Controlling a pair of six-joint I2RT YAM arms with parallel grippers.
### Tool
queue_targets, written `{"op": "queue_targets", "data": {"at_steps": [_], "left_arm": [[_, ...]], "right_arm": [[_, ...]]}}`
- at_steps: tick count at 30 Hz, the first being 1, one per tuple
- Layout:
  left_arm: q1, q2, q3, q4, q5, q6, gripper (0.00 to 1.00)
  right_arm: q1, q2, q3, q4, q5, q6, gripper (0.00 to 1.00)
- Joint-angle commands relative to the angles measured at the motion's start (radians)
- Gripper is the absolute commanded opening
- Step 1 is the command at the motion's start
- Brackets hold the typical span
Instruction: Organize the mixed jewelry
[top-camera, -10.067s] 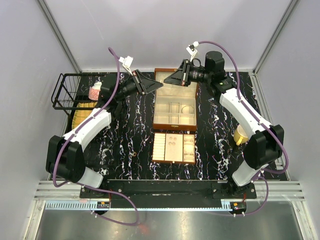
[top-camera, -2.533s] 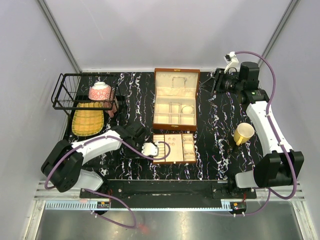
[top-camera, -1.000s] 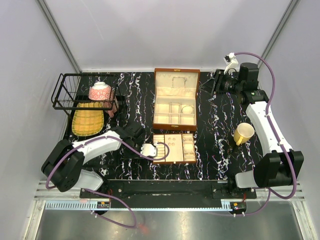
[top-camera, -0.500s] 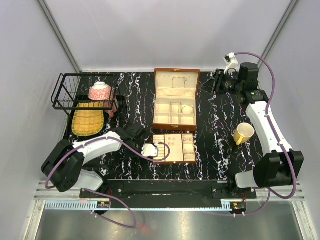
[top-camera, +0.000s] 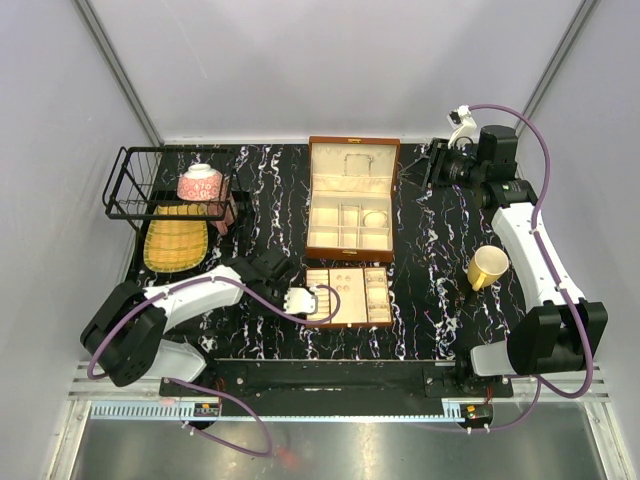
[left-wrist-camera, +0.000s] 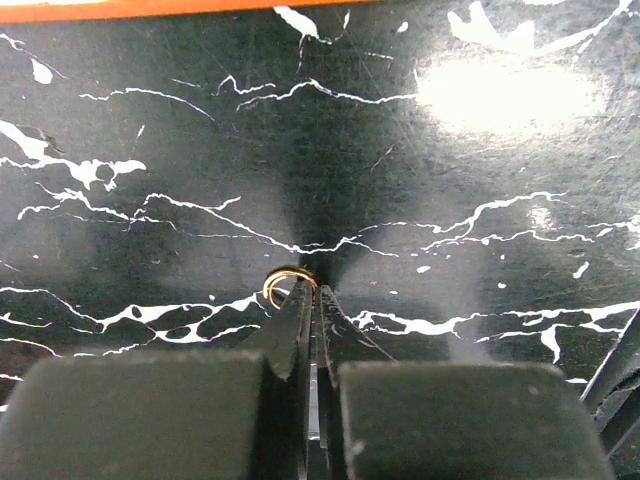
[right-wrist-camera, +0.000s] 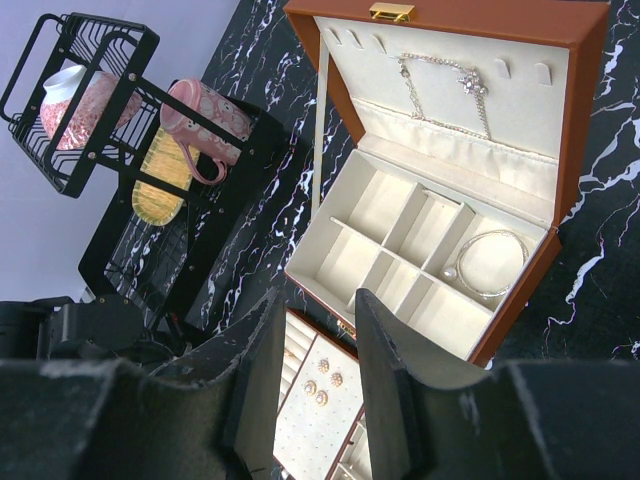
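A small gold ring (left-wrist-camera: 286, 284) lies on the black marble, just left of the insert tray (top-camera: 347, 322). My left gripper (left-wrist-camera: 312, 288) points down at it, shut, with the ring's right edge pinched at its fingertips. In the top view the left wrist (top-camera: 272, 272) hides the ring. The brown jewelry box (top-camera: 352, 144) stands open, with a pale bangle (right-wrist-camera: 490, 262) in its right compartment and a chain necklace (right-wrist-camera: 440, 85) hanging in the lid. Stud earrings (right-wrist-camera: 320, 385) sit on the tray. My right gripper (right-wrist-camera: 318, 300) hovers high at the back right, open and holding nothing.
A yellow cup (top-camera: 488, 267) stands right of the tray. At the back left there is a black wire basket (top-camera: 128, 185) with a pink patterned cup (top-camera: 200, 182), a pink mug (right-wrist-camera: 200, 125) and a bamboo mat (top-camera: 175, 240).
My left gripper's fingers have closed together onto the gold ring over the last second. The right arm has moved from over the jewelry box to the back right.
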Motion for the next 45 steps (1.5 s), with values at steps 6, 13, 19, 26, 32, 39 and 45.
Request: {"op": "queue_targets", "data": {"at_steps": [6, 13, 19, 26, 32, 39, 45], "left_arm": [[-0.002, -0.026, 0.081, -0.057, 0.089, -0.017, 0.0], [0.015, -0.059, 0.177, -0.141, 0.161, -0.01, 0.0], [0.039, -0.072, 0.21, -0.18, 0.195, -0.002, 0.0], [0.038, -0.039, 0.182, -0.186, 0.209, -0.014, 0.05], [0.029, 0.004, 0.148, -0.149, 0.223, -0.037, 0.21], [0.013, 0.019, 0.105, -0.108, 0.194, -0.031, 0.26], [0.007, 0.042, 0.095, -0.077, 0.178, -0.028, 0.28]], "right_arm": [[-0.004, -0.036, 0.032, 0.011, 0.006, -0.029, 0.4], [-0.006, -0.032, 0.032, 0.013, -0.006, -0.035, 0.41], [-0.004, -0.027, 0.026, 0.015, -0.026, -0.035, 0.41], [-0.004, -0.03, 0.014, 0.021, -0.034, -0.035, 0.42], [-0.006, -0.03, 0.012, 0.024, -0.034, -0.035, 0.41], [-0.006, -0.027, 0.009, 0.024, -0.034, -0.033, 0.41], [-0.007, -0.032, 0.012, 0.024, -0.034, -0.032, 0.41]]}}
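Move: The gold ring lies right at the left hand's shut fingertips, its middle about 1 cm ahead and some 1 cm below. The compartment tray is about 21 cm to the right and 3 cm farther out; the open jewelry box sits some 21 cm ahead and 21 cm right of the left hand. From the idle right hand the ring is roughly 34 cm left, 21 cm back and 30 cm below. Already shut against the ring's rim, the left fingertips come away from it: the hand rises about 5 cm while shifting some 3 cm right. It then sinks about 3 cm, drawing back and opening its fingers to about a quarter, the tips tilting some 10 degrees back and right. It stops low beside the ring, still clear of its starting height. ##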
